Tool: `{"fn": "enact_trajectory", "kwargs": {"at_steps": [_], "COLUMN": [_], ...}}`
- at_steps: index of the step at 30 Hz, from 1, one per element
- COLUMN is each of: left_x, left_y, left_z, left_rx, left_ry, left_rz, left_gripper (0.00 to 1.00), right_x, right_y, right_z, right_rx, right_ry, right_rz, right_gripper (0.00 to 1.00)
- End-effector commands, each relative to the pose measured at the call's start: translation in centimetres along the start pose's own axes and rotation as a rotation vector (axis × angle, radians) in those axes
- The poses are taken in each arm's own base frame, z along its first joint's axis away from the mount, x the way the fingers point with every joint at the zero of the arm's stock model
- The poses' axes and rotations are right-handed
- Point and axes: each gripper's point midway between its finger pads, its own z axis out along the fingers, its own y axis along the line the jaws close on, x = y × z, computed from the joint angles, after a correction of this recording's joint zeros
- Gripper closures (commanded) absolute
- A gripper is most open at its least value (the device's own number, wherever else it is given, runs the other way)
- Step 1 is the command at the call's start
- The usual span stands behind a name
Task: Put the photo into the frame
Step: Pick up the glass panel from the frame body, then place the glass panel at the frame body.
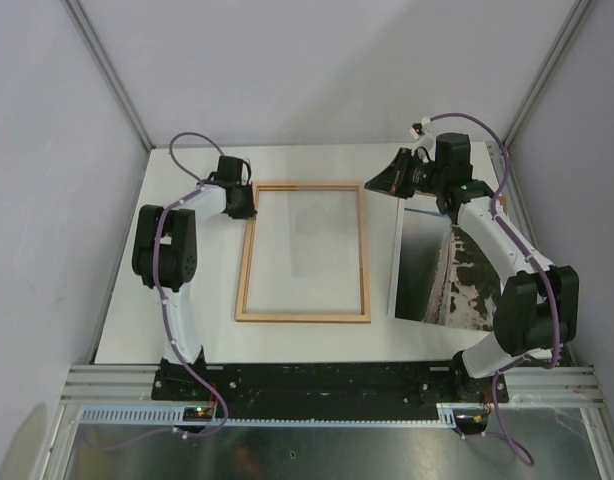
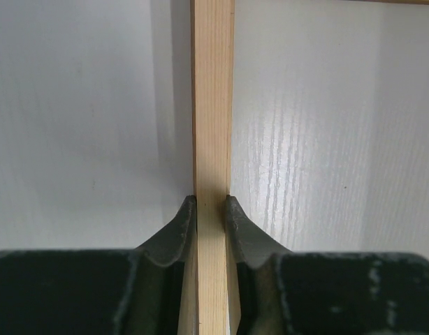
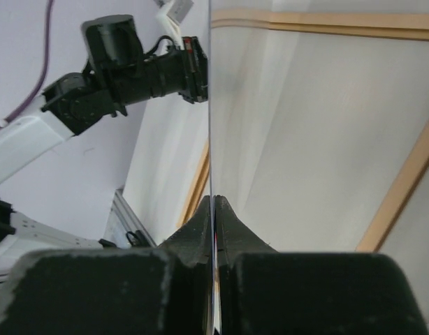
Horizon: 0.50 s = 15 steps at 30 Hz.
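The frame (image 1: 364, 262) lies flat mid-table, light wood face up. My left gripper (image 1: 250, 210) sits at its far left corner. In the left wrist view that gripper (image 2: 212, 201) is shut on the light wood rail (image 2: 212, 105), one finger on each side. The photo (image 1: 435, 272), dark grey water beside mottled brown-white land, is right of the frame, flat on the table. My right gripper (image 1: 395, 184) holds a clear sheet. From the right wrist the clear sheet shows edge-on, and the gripper (image 3: 214, 199) is shut on it.
The white tabletop (image 1: 187, 330) ends at grey walls on the left, right and back. An aluminium rail (image 1: 327, 380) carrying both arm bases runs along the near edge. Past the clear sheet, the right wrist view shows the frame's rails (image 3: 403, 188) and the left arm (image 3: 124, 70).
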Motion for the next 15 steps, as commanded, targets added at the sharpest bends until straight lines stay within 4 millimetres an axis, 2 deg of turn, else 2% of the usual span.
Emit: {"fn": "enact_trajectory", "kwargs": {"at_steps": [1,4,8,11,15], "left_x": [-0.7,-1.1,-1.9,-2.6,-2.6], "left_y": [-2.4,-2.6,-2.7,-1.5,1.0], "left_z": [-1.0,-1.4,-2.7,-4.2,-6.2], "left_rx": [0.102,0.103,0.101,0.061,-0.022], "left_ry": [-0.026,-0.035,-0.056,-0.068,-0.081], "left_rz": [0.007,-0.018,-0.094,-0.17,-0.272], "left_gripper": [1.0,1.0,0.76,0.62,0.56], "right_x": [-1.8,-1.6,-1.1,-0.3,0.6], "right_y": [4.6,4.5,4.5,4.0,3.4], "right_z": [-1.5,-1.4,-0.8,-0.1,0.9], "right_rx": [-0.138,-0.147,-0.181,-0.18,-0.197], "right_ry": [-0.064,-0.062,-0.052,-0.034,-0.015], "right_rz": [-0.014,0.017,0.063,0.089,0.132], "right_gripper": [1.0,1.0,1.0,1.0,1.0]}}
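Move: The right hand already has the glass panel pinched by its edge, high over the frame body's right rail; the frame's middle lies about 14 cm to its left, 1 cm back and some 25 cm below. The photo lies roughly 19 cm to this hand's right, 4 cm back and 25 cm down. The left hand still pinches the frame's left rail near its far corner, with the frame's middle about 13 cm to its right, 9 cm back and 1 cm lower. The left hand, still pinching the left rail, eases about 1 cm to the right and slightly back with the frame, then opens its fingers, lets go of the wood and begins to rise, about 1.5 cm up with a small turn of the wrist. Meanwhile the right hand keeps its pinch on the glass panel over the frame, drifting some 2 cm left and a little back, first rising about 1 cm and then sinking most of that again, while it rolls roughly 10 degrees so that its left-pointing fingers tip up. ##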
